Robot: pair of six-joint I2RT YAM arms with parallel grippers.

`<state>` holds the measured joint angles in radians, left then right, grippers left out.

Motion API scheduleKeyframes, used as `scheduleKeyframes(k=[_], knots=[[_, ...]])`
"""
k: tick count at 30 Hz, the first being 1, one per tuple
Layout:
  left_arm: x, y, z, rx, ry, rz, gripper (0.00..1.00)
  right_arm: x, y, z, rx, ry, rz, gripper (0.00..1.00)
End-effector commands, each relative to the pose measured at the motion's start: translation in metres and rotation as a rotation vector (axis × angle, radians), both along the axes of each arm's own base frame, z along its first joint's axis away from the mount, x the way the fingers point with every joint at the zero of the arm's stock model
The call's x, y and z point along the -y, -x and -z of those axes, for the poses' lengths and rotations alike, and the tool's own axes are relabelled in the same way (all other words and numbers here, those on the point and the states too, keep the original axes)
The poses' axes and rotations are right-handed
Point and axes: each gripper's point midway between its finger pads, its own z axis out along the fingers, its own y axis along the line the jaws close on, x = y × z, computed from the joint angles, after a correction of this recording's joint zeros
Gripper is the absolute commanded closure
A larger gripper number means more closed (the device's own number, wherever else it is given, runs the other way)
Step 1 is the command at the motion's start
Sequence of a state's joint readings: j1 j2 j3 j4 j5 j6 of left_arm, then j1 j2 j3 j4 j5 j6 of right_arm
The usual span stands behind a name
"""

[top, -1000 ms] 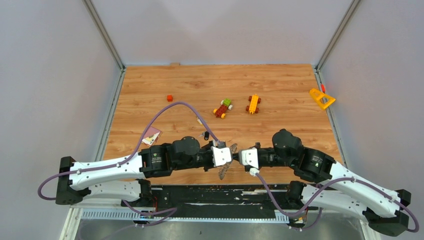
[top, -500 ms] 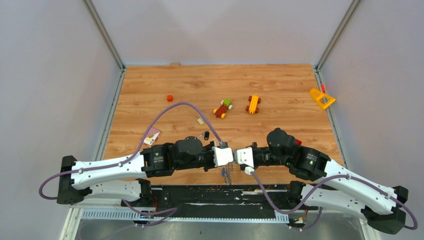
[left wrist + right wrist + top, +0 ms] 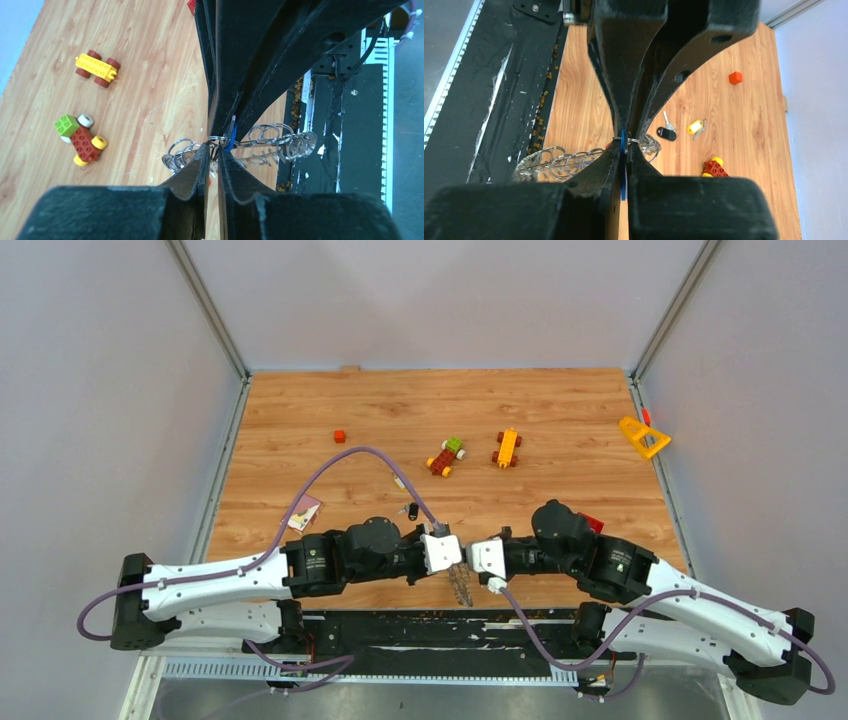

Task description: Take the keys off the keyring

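Both grippers meet tip to tip high over the table's near edge. My right gripper (image 3: 624,142) is shut on the flat blue head of a key (image 3: 623,162), also seen edge-on as the blue key (image 3: 231,139). The keyring (image 3: 272,137), a coiled bunch of silver wire loops, hangs across both tips and shows as the keyring (image 3: 460,585) below them. My left gripper (image 3: 214,146) stands a narrow slit apart, a thin wire loop lying at its tips. A black key (image 3: 667,133) and a yellow key (image 3: 695,126) lie loose on the wood.
Two toy block vehicles (image 3: 446,456) (image 3: 508,448) sit mid-table, an orange cube (image 3: 340,436) further left. A yellow triangle (image 3: 643,437) rests at the right edge, a pink card (image 3: 303,512) at the left. The black base plate (image 3: 400,625) borders the near edge.
The left jaws have parted from shut to a narrow slit. Both grippers drew slightly closer together, and the hanging keyring swung from tilted left to hanging nearly straight below them.
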<state>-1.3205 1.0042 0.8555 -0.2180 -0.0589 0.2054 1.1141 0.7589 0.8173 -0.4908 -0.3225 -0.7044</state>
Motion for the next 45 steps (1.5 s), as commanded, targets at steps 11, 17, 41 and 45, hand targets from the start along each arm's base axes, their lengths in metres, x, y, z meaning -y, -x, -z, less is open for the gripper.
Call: scheduleKeyframes(k=[11, 17, 41, 45], knots=[[-0.002, -0.006, -0.027, -0.038, 0.260, -0.084, 0.67, -0.005, -0.005, -0.049, 0.091, -0.194, 0.033, 1.00], [-0.014, -0.009, -0.038, -0.042, 0.375, -0.131, 0.62, -0.002, -0.006, -0.052, 0.095, -0.214, 0.046, 1.00], [-0.019, 0.017, -0.058, -0.055, 0.791, 0.016, 0.63, -0.007, -0.013, -0.059, 0.019, -0.275, 0.118, 1.00], [-0.020, 0.019, -0.061, -0.034, 0.812, 0.030, 0.64, -0.008, -0.019, -0.059, 0.000, -0.270, 0.155, 1.00]])
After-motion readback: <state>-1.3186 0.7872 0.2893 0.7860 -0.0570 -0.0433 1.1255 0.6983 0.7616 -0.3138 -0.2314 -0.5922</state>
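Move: The blue key, threaded on the keyring's loops, is already pinched in the right fingertips; it lies about 2 cm to the left hand's right, level with it. The keyring's round body hangs some 4 cm back of the left hand and 4 cm below. The black fob lies on the table about 15 cm ahead, 10 cm left and 22 cm below the left hand. Left fingers open and tip up some 40 degrees beside the right-held blue key, both hands rising about 3 cm. ##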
